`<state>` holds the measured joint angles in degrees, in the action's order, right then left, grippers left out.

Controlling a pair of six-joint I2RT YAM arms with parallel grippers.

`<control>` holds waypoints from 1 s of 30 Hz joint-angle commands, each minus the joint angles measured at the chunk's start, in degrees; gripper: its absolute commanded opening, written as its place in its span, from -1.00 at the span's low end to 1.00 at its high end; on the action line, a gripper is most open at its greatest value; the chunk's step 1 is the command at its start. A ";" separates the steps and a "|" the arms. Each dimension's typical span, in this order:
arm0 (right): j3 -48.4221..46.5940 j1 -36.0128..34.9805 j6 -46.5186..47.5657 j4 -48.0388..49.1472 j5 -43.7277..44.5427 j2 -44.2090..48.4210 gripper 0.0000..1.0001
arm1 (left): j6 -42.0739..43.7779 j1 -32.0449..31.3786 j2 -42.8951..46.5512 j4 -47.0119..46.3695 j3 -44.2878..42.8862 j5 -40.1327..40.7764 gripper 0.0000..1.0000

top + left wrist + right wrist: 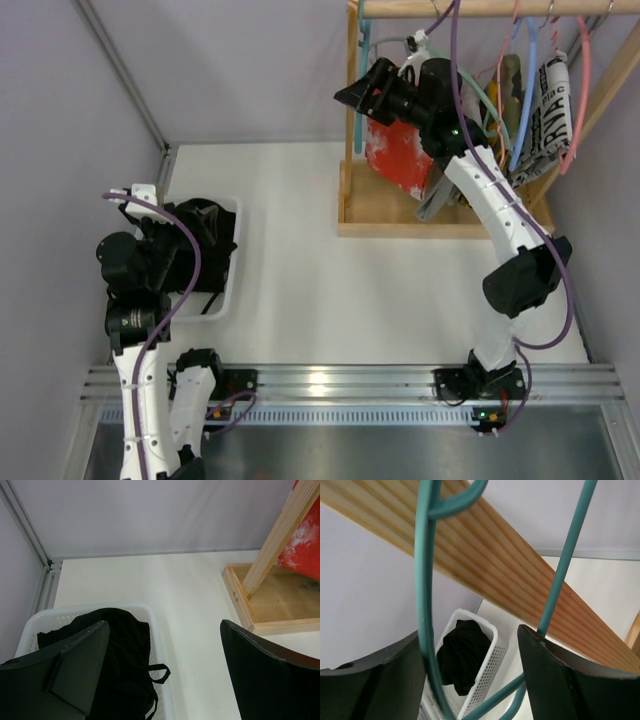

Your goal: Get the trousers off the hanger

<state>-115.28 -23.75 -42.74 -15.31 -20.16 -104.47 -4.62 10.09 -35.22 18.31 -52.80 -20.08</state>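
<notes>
The red trousers [398, 155] hang at the left end of the wooden rack, partly hidden behind my right arm; a red corner shows in the left wrist view [306, 550]. A teal hanger [423, 605] crosses in front of my right gripper [470, 680], its wire running through the gap between the spread jaws. My right gripper [358, 92] is open, raised at the rack's left post. My left gripper [165, 670] is open and empty, high over the back of the basket; in the top view [205, 232] it is hard to make out against the black cloth.
A white basket [232, 290] at the left holds a black garment [205, 222], also seen in the right wrist view [462, 655]. The wooden rack base [400, 228] and rail [480, 8] stand at the back right, with pink [580, 90] and blue [525, 90] hangers and a printed garment [545, 105].
</notes>
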 commanded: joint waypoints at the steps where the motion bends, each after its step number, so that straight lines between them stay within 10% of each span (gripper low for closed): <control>1: 1.55 0.81 0.55 0.63 1.09 6.10 0.46 | -0.83 0.20 0.77 -0.90 -0.11 -0.14 0.96; 30: 22.21 0.63 4.51 0.19 0.13 27.56 0.99 | -2.23 0.20 2.70 0.85 -0.73 -0.23 0.96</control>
<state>-92.92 -23.70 -40.25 -18.61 -18.04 -80.88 -6.33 10.09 -33.04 19.03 -52.82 -20.10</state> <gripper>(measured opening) 0.993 0.983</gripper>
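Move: The mint hanger with the red trousers hangs roughly 12 cm to the right of the right gripper, about 2 cm back and 4 cm higher; the red trousers' middle is some 9 cm right, 4 cm back and 13 cm lower. The emptied teal hanger stands right between the opening right fingers, about 1 cm ahead, straight in line and 1 cm higher. From the left gripper the mint hanger lies around 20 cm forward, 43 cm right and 12 cm up. Open the right gripper the rest of the way, from about two-thirds to fully wide, and draw it back off the teal hanger by about 10 cm, going some 5 cm right as well. Let it rise about 3 cm midway and sink back to its starting height, fingers still pointing forward-left with hardly any turn. ##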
